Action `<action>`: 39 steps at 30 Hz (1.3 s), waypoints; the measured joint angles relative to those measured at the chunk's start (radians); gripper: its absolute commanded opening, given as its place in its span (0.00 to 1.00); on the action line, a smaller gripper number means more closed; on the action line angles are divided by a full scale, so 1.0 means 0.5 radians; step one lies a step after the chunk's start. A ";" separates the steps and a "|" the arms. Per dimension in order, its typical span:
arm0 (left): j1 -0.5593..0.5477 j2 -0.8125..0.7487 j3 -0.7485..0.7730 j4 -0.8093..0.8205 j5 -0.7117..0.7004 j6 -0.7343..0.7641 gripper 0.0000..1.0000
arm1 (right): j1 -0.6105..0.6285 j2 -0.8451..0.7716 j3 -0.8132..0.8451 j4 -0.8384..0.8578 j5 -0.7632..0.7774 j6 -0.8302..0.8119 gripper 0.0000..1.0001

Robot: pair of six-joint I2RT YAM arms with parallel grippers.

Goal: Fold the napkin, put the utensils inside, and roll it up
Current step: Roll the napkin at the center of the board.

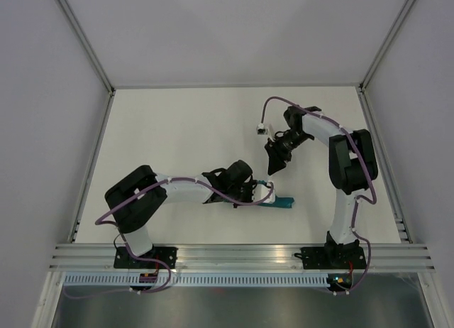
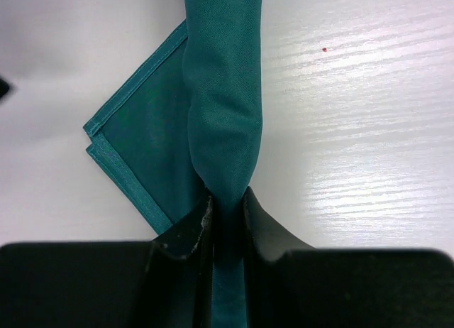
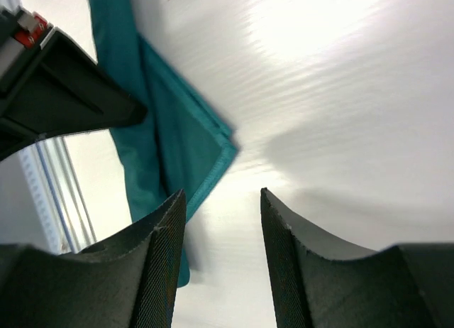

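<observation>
The teal napkin (image 2: 223, 94) lies on the white table as a narrow roll, with a hemmed triangular flap (image 2: 138, 140) sticking out on one side. My left gripper (image 2: 227, 200) is shut on the middle of the roll, cloth pinched between its jaws. From above, only a short teal end of the napkin (image 1: 281, 202) shows beyond the left gripper (image 1: 257, 194). My right gripper (image 1: 274, 165) hangs open above the table, away from the cloth, with nothing between its fingers (image 3: 159, 260). In the right wrist view the napkin (image 3: 170, 140) lies ahead to the left. The utensils are hidden.
A metal rail (image 1: 241, 255) runs along the table's near edge by both arm bases. Grey walls close the table's left, right and far sides. The body of the left gripper (image 3: 60, 94) shows at the upper left of the right wrist view.
</observation>
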 measured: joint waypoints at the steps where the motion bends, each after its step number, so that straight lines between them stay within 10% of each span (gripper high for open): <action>1: 0.018 0.014 0.031 -0.040 0.035 -0.016 0.04 | -0.034 -0.063 -0.031 0.063 0.002 0.040 0.52; 25: 0.511 0.761 1.049 -1.114 1.047 -0.469 0.04 | -0.223 -1.749 -1.133 1.212 0.117 0.465 0.55; 39: 0.601 1.025 1.347 -1.512 1.292 -0.568 0.05 | 0.553 -1.753 -1.384 1.308 0.696 0.268 0.55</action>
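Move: The left hand already pinches the rolled napkin near its middle; the roll runs left to right, its right half centred about 5 cm to this hand's right. The loose flap lies some 4 cm ahead and 3 cm right, flat on the table. From the empty right hand, the roll's right half is about 10 cm back, nearly in line sideways and 4 cm lower; the flap is some 6 cm back, 3 cm left and 4 cm below. Twisting forward over the top by nearly 60 degrees, the left hand keeps its pinch on the napkin roll and carries it some 2 cm forward, staying low. The right hand, half open and empty, rises about 13 cm, first swinging out forward and right, then comes back and left and sinks again towards the roll's right half, its fingers swinging from slightly backward to slightly forward. ##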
